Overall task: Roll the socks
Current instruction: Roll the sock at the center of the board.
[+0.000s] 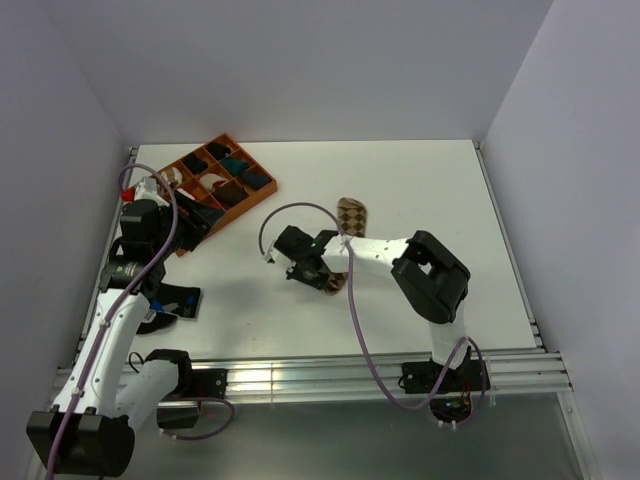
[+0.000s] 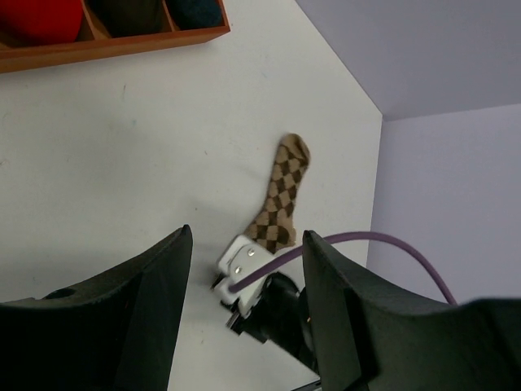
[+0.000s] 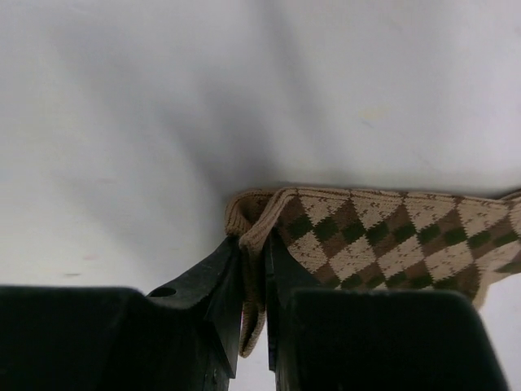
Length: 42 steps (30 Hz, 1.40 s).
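Observation:
One of the socks, a tan-and-brown argyle sock (image 1: 351, 214), lies flat near the middle of the white table, also seen in the left wrist view (image 2: 283, 195). My right gripper (image 3: 253, 248) is shut on its ribbed cuff, and the cuff edge is pinched upright between the two black fingers (image 3: 213, 281). In the top view the right gripper (image 1: 322, 279) sits at the sock's near end. My left gripper (image 1: 199, 226) hovers at the left by the tray. Its jaws (image 2: 244, 309) are open with nothing between them.
An orange compartment tray (image 1: 262, 172) stands at the back left and holds several dark and teal sock rolls. A red roll (image 2: 39, 19) lies in one compartment near its corner. A purple cable (image 1: 352, 310) loops from the right wrist. Walls close in the table on three sides.

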Available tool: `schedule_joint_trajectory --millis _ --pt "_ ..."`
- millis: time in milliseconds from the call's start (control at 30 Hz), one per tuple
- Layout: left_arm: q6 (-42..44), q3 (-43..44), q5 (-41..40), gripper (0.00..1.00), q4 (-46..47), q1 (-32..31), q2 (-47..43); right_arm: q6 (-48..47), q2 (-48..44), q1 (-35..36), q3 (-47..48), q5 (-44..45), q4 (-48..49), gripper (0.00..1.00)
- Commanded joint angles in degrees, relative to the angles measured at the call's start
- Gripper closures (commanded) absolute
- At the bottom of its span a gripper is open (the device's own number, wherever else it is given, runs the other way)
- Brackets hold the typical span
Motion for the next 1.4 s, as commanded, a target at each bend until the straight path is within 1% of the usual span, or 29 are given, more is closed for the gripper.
schedule_joint_trajectory --millis 0,33,133,200,233,300,333,433,533,600,700,800,967,1367 --pt "0.2 -1.3 0.1 0.39 1.2 -0.2 -3.0 0.0 1.1 4.5 1.7 -7.8 -0.9 0.82" --pt "0.1 -1.7 0.2 0.39 1.7 -0.2 -3.2 0.3 1.0 5.0 2.5 -11.9 -1.8 0.82" --pt "-0.2 -3.8 2.3 0.40 4.1 -0.2 -2.9 0.6 1.6 5.4 4.3 -17.7 -6.1 0.81" --pt "-0.8 -6.2 3.0 0.41 6.2 -0.6 -2.5 -0.2 1.7 5.3 5.0 -21.8 -8.5 0.78" --pt "-1.0 -8.0 3.3 0.42 7.9 -1.0 -2.6 -0.3 1.8 5.2 5.8 -23.0 -9.2 0.68" --pt "-1.4 -9.7 3.0 0.42 9.5 -2.1 -2.7 -0.5 0.9 4.8 5.9 -24.8 -9.8 0.62" --pt "-1.4 -10.6 2.7 0.42 10.3 -2.5 -2.7 -0.7 0.3 4.5 5.7 -24.3 -9.5 0.51" --pt "-1.9 -13.2 2.9 0.41 12.2 -3.2 -2.6 -2.0 -2.3 4.4 4.1 -20.3 -8.2 0.39" --pt "-1.7 -14.0 2.5 0.41 12.6 -3.3 -2.7 -2.3 -5.2 4.5 2.0 -18.5 -7.8 0.38" --pt "-1.2 -13.9 2.3 0.41 12.3 -3.3 -2.7 -2.3 -7.2 4.8 0.8 -17.7 -7.8 0.37" --pt "-0.5 -13.2 1.7 0.41 11.6 -3.3 -2.6 -2.3 -9.8 5.4 -2.9 -13.9 -6.4 0.37" --pt "-0.2 -13.1 1.6 0.41 11.0 -3.3 -2.6 -2.1 -11.3 6.1 -5.0 -12.6 -5.8 0.37" --pt "0.4 -12.7 1.6 0.41 10.6 -3.3 -2.8 -1.4 -11.8 7.9 -7.6 -11.7 -4.0 0.37" --pt "0.6 -14.3 1.4 0.41 12.0 -3.3 -2.9 -1.1 -10.2 10.9 -9.3 -8.1 0.5 0.37"
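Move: Your right fingers hold the checkered sock's cuff just above the board. The bare spot for it lies about 8 cm back and 5 cm left of that hand. The sock's middle is some 11 cm ahead and 7 cm to the right, its toe end 18 cm ahead and 8 cm right, both about 1 cm lower. From the left hand, that spot is roughly 16 cm back, 15 cm right and 23 cm down. Keep the right gripper's pinch on the cuff and drag the sock back about 8 cm and left 5 cm, low over the board, tipping the fingers to vertical. Then open and let go, rise slightly while easing right and further back, and sink again, fingers open beside the cuff. Lower the empty left gripper about 7 cm, slightly back and right. ##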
